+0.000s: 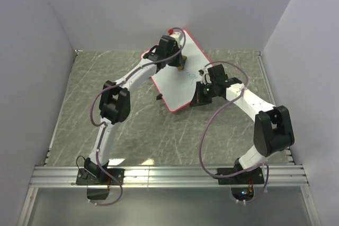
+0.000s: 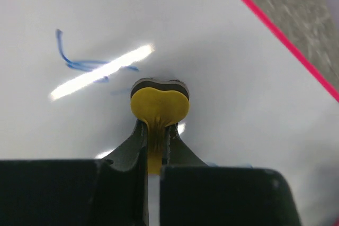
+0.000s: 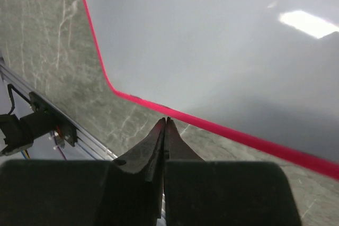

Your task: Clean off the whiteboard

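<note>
The whiteboard (image 1: 177,78) lies tilted at the table's back centre, white with a red-pink rim. Blue scribbles (image 2: 87,63) mark its surface in the left wrist view, and faint marks (image 1: 202,71) show near its right edge. My left gripper (image 2: 156,125) is shut on a small yellow eraser (image 2: 159,104), whose dark pad presses against the whiteboard (image 2: 233,51). From above, the left gripper (image 1: 180,63) is over the board's upper part. My right gripper (image 3: 166,121) is shut and empty, its tips just short of the red rim (image 3: 238,136) of the whiteboard (image 3: 212,41). In the top view it (image 1: 203,92) sits by the board's right edge.
The grey marbled table (image 1: 143,130) is walled on three sides. An aluminium rail (image 1: 169,173) with the arm bases runs along the near edge. A black foot (image 1: 159,97) shows under the board's left edge.
</note>
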{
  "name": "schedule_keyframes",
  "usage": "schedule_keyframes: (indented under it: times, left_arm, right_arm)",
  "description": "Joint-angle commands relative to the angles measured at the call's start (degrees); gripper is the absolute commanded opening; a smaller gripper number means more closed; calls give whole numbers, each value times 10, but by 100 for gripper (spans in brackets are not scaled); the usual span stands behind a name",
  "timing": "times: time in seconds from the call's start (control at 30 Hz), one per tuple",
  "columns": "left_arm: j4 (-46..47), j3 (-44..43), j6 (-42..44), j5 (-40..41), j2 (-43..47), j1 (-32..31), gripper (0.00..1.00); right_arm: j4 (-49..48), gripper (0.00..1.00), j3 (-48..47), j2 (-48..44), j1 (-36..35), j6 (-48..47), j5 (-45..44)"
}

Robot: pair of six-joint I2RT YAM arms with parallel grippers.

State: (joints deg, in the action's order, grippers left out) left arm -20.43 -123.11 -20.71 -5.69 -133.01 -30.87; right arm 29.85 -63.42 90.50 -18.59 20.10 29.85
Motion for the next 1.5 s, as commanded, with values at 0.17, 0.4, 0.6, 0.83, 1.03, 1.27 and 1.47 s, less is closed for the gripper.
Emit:
schedule_keyframes:
  times: [0.17, 0.4, 0.6, 0.83, 1.03, 1.27, 1.47]
  left_arm:
    - [22, 68, -28, -77, 36, -22, 0]
    - [62, 138, -81, -97, 54, 34, 0]
    - [93, 255, -76, -74, 105, 63, 0]
    - [111, 337, -73, -68, 136, 67, 0]
    - [114, 357, -77, -70, 140, 67, 0]
    - [101, 354, -70, -68, 146, 67, 0]
    - [92, 359, -71, -71, 160, 67, 0]
  right_arm:
    - [14, 0, -80, 18, -21, 10, -3]
    - [28, 0, -101, 10, -27, 8, -17]
    - [44, 0, -125, -1, -28, 8, -25]
    - [89, 7, -246, 3, -29, 10, -38]
    - [145, 78, -385, 39, -28, -1, -84]
    - [195, 82, -521, 130, 12, -4, -173]
    - [203, 82, -606, 219, 92, 35, -147]
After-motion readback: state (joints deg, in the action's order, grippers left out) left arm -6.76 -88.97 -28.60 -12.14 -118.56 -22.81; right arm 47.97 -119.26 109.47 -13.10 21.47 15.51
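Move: Still gripping the eraser against the propped, slanting board, the left hand has the board's left edge about 13 cm to its left, 2 cm back and 8 cm lower. The near scribble lies some 4 cm back and 4 cm right, the far scribble about 7 cm ahead and 2 cm left. For the right hand, shut beside the near end, the board's right edge is centred roughly 22 cm ahead, 2 cm right and 4 cm higher; the board's near corner is 10 cm left, 2 cm back and 6 cm lower. Back and right some 4 cm at first, then leftward about 13 cm and down the slope, the left hand wipes the eraser towards the board's left edge, then stops, keeping its grip. The right hand rises, first slowly, clear of the near end, opens wide, and arcs forward and slightly right over the board's right edge, fingers tipping up about 20 degrees. ##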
